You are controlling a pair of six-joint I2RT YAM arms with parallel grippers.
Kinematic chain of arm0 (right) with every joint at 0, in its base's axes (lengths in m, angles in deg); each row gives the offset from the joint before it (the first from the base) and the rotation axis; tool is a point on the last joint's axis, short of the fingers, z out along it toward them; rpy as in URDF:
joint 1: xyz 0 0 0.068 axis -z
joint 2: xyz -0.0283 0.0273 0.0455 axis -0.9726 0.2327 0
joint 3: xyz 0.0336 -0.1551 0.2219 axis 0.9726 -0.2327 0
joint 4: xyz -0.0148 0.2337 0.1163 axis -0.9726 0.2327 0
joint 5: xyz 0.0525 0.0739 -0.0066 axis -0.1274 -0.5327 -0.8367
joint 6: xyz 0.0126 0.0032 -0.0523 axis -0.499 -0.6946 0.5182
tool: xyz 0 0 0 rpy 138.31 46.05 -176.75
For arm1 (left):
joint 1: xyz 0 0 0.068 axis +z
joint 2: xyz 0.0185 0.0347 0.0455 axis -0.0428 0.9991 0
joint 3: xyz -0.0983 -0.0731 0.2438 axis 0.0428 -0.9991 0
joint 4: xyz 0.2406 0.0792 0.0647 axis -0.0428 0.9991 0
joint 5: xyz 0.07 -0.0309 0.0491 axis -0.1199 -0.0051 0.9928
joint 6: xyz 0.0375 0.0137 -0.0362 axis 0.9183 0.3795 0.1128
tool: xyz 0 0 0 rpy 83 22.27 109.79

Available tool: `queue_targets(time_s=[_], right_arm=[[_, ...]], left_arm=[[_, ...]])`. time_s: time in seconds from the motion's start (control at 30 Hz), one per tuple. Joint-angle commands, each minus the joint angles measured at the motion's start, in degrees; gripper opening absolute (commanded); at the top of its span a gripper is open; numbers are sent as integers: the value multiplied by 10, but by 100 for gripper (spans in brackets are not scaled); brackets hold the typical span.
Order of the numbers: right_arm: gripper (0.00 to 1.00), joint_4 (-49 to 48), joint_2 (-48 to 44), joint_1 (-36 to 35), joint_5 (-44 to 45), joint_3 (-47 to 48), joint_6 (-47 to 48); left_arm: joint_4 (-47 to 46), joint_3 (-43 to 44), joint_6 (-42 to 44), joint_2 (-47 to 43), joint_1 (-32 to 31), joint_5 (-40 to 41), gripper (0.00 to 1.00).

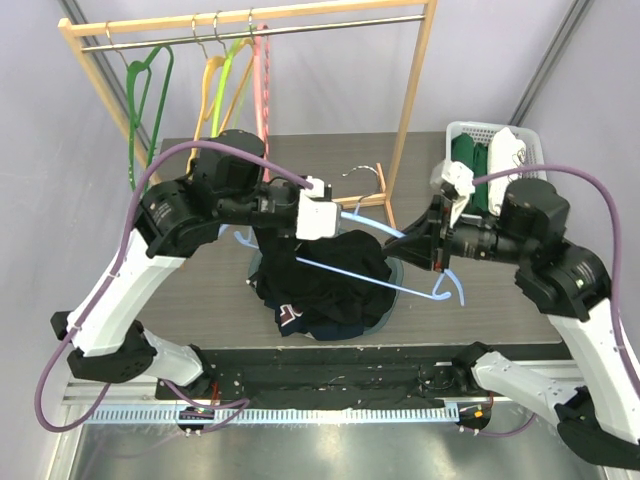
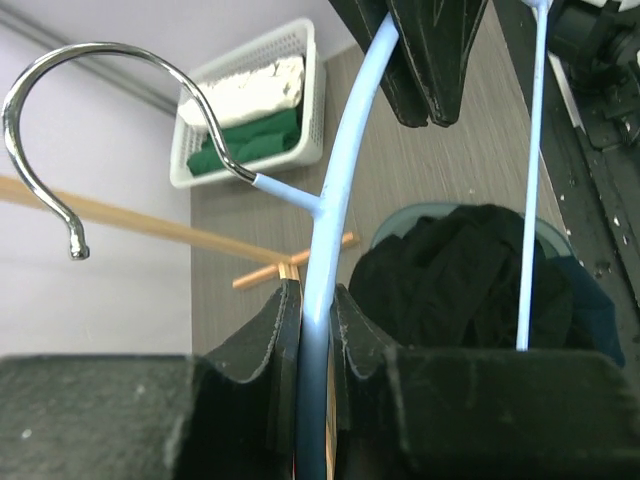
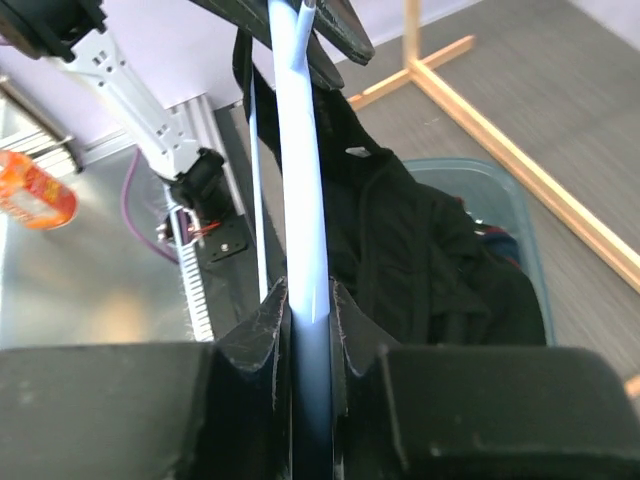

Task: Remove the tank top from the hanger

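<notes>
A light-blue hanger (image 1: pixel 372 280) with a metal hook (image 1: pixel 366 174) is held above the table by both grippers. My left gripper (image 1: pixel 345 214) is shut on its upper arm just below the hook (image 2: pixel 60 130), the blue bar (image 2: pixel 316 300) pinched between the pads. My right gripper (image 1: pixel 393 238) is shut on the other arm, across the hook. The black tank top (image 1: pixel 345 268) droops from the hanger in a bunch; it also shows as dark cloth in both wrist views (image 2: pixel 450 280) (image 3: pixel 400 250).
A teal basin (image 3: pixel 505 200) with more dark clothes (image 1: pixel 300 318) sits under the tank top. A wooden rack (image 1: pixel 412 90) with green, yellow and pink hangers (image 1: pixel 215 75) stands behind. A white basket (image 1: pixel 462 133) of folded clothes is at the back right.
</notes>
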Motion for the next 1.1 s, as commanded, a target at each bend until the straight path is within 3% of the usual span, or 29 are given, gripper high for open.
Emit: queue_targets(time_s=[0.0,0.07,0.1,0.13,0.17,0.23,0.4,0.67,0.83,1.07], right_arm=[[1,-34,-46,2,91,21,-24],[1,-30,-57,2,118,28,-25],[1,-21,-60,2,123,37,-24],[1,-14,-62,2,128,43,-21],[1,-7,-65,2,140,48,-17],[1,20,-71,2,155,65,-2],[1,88,-79,2,222,126,35],[1,115,-85,1,275,166,55],[1,116,-85,2,277,152,53],[1,113,-84,2,302,132,58]], left_arm=[[-70,18,-44,10,-16,42,1],[-88,14,-55,15,-24,54,9],[-94,16,-59,18,-25,62,34],[-106,19,-68,20,-28,69,51],[-113,33,-73,26,-30,76,79],[-127,54,-90,31,-36,98,98],[-142,128,-115,38,-43,142,100],[-216,51,-138,-17,-43,262,100],[-216,56,-174,-20,-43,285,100],[-218,-7,-229,-49,-32,286,100]])
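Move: The black tank top's strap loop hangs over the blue hanger about 8 cm left of the left hand, 2 cm nearer the base and slightly lower; from the right hand, it lies some 24 cm to the left and 4 cm farther out. Both hands already pinch that hanger. Its hook stem stands roughly 6 cm right of the left hand, and the clothes bin's middle is about 8 cm ahead of that hand and 35 cm below. The blue hanger, with the tank top still on it, is handed over to the right gripper, which keeps its pinch and draws it about 10 cm right and some 5 cm up, turning clockwise. The left fingers let go, opening wide; after edging right, that hand rises about 10 cm, goes forward and swings back left, turning some 25 degrees counter-clockwise. ##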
